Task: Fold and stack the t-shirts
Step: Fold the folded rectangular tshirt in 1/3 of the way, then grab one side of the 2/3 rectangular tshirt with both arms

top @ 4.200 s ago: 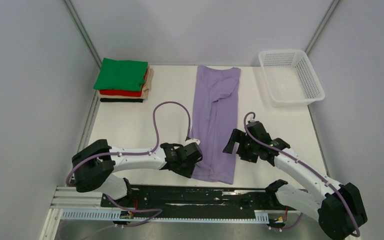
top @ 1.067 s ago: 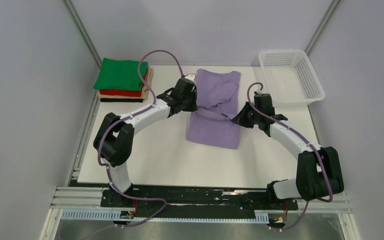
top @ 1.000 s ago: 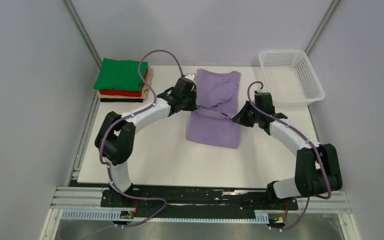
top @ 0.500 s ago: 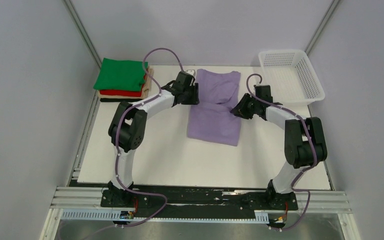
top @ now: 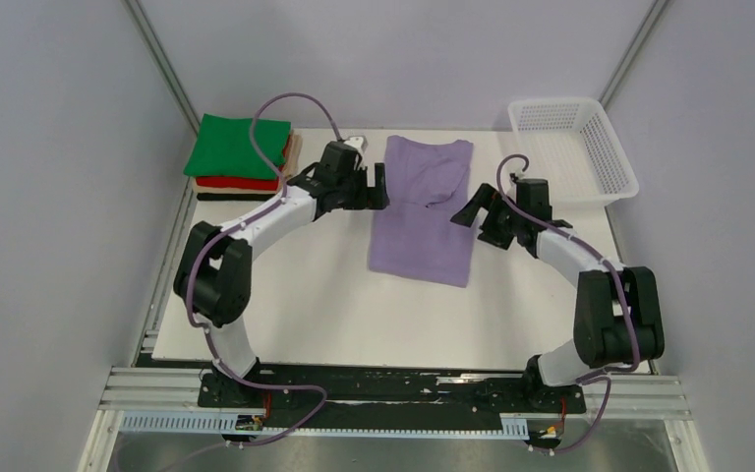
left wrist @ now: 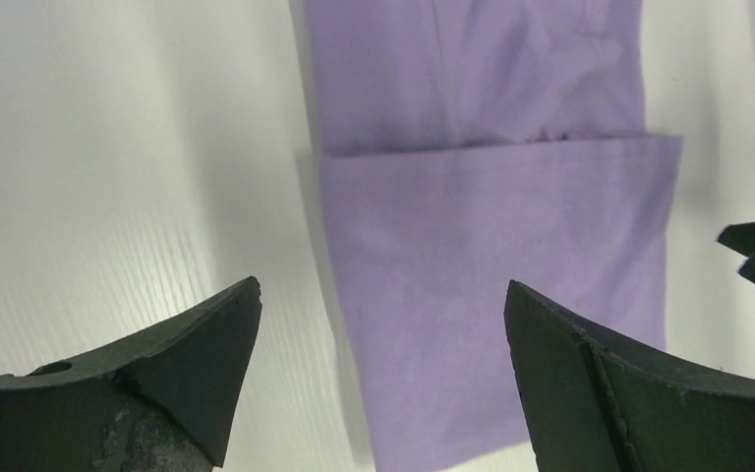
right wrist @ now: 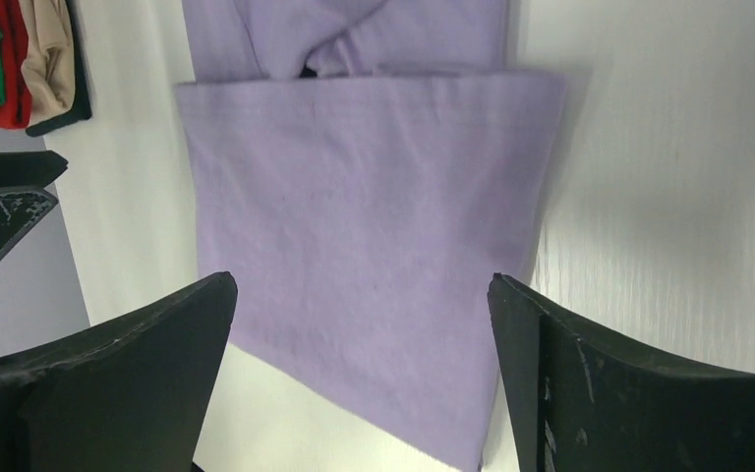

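Note:
The lavender t-shirt (top: pixel 423 214) lies in the middle of the table, its near half folded up over the far half. It also shows in the left wrist view (left wrist: pixel 492 256) and the right wrist view (right wrist: pixel 364 226). My left gripper (top: pixel 377 187) is open and empty, just off the shirt's left edge at the fold line. My right gripper (top: pixel 470 208) is open and empty, just off the shirt's right edge. A stack of folded shirts, green (top: pixel 238 146) on top of red (top: pixel 236 182) and tan (top: pixel 293 157), sits at the far left.
A white mesh basket (top: pixel 570 149) stands at the far right corner. A dark folded cloth (top: pixel 238 197) lies under the stack. The white table (top: pixel 285 295) is walled by grey panels left and right. The stack's edge shows in the right wrist view (right wrist: pixel 20 59).
Both grippers carried the shirt's near hem up over its far half, let it go, and drew outward to either side, open. The shirt now lies folded in half.

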Tool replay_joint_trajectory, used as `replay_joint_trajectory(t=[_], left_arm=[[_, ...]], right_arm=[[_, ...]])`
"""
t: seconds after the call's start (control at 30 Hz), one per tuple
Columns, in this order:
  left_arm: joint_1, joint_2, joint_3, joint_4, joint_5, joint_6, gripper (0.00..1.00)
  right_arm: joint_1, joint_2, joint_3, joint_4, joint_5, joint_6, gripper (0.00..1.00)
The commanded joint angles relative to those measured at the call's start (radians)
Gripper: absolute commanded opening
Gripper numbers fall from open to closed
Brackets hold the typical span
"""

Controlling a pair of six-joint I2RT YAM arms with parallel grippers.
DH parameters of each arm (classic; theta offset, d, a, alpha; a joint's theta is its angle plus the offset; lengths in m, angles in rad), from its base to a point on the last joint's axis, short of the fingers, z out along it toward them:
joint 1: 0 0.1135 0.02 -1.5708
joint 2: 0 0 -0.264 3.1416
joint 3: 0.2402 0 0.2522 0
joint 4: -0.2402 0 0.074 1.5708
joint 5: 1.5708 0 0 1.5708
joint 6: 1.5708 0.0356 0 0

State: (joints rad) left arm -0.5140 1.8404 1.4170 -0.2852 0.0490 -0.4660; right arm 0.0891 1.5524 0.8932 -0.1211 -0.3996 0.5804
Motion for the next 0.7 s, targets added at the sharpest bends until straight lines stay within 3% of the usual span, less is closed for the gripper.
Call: replay_joint_trajectory(t=[0.0,0.2,0.53,0.67], left_arm=[[-0.006,-0.144,-0.193,0.034,0.088,-0.078,1.0],[-0.039,-0.223,-0.397,0.065,0.11,-0.148,0.97],[-0.057,-0.153,-0.467,0.138,0.179,-0.201,0.58],[-0.06,-0.119,-0.456,0.145,0.202,-0.204,0.53]], right_arm=[[0.012,-0.147,-0.158,0.009,-0.034,0.032,1.0],[0.053,-0.287,-0.311,-0.05,-0.036,0.046,0.96],[0.064,-0.316,-0.41,-0.026,0.032,0.095,0.62],[0.065,-0.282,-0.418,0.004,0.035,0.107,0.52]])
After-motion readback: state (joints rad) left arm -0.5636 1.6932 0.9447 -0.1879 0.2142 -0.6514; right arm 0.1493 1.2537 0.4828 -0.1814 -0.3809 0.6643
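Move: About 14 cm back from the left hand, level with it sideways and some 12 cm below, lies the t-shirt's near left corner; the flap's folded-over edge crosses the shirt about 11 cm to that hand's right and only 1 cm farther out, also 12 cm down. The near right corner sits roughly 13 cm back from the right hand, straight back, about 8 cm below; the same edge's middle is some 9 cm to this hand's left and 4 cm farther out. Drawing back together about 13 cm along the shirt's two sides, both hands sink towards its near corners, the left by some 9 cm and the right by 6, easing off near the end. Their fingers tip down, about 20 degrees on the left and 10 on the right, and close from wide open to about half, coming around the left corner and close up to the right one. ##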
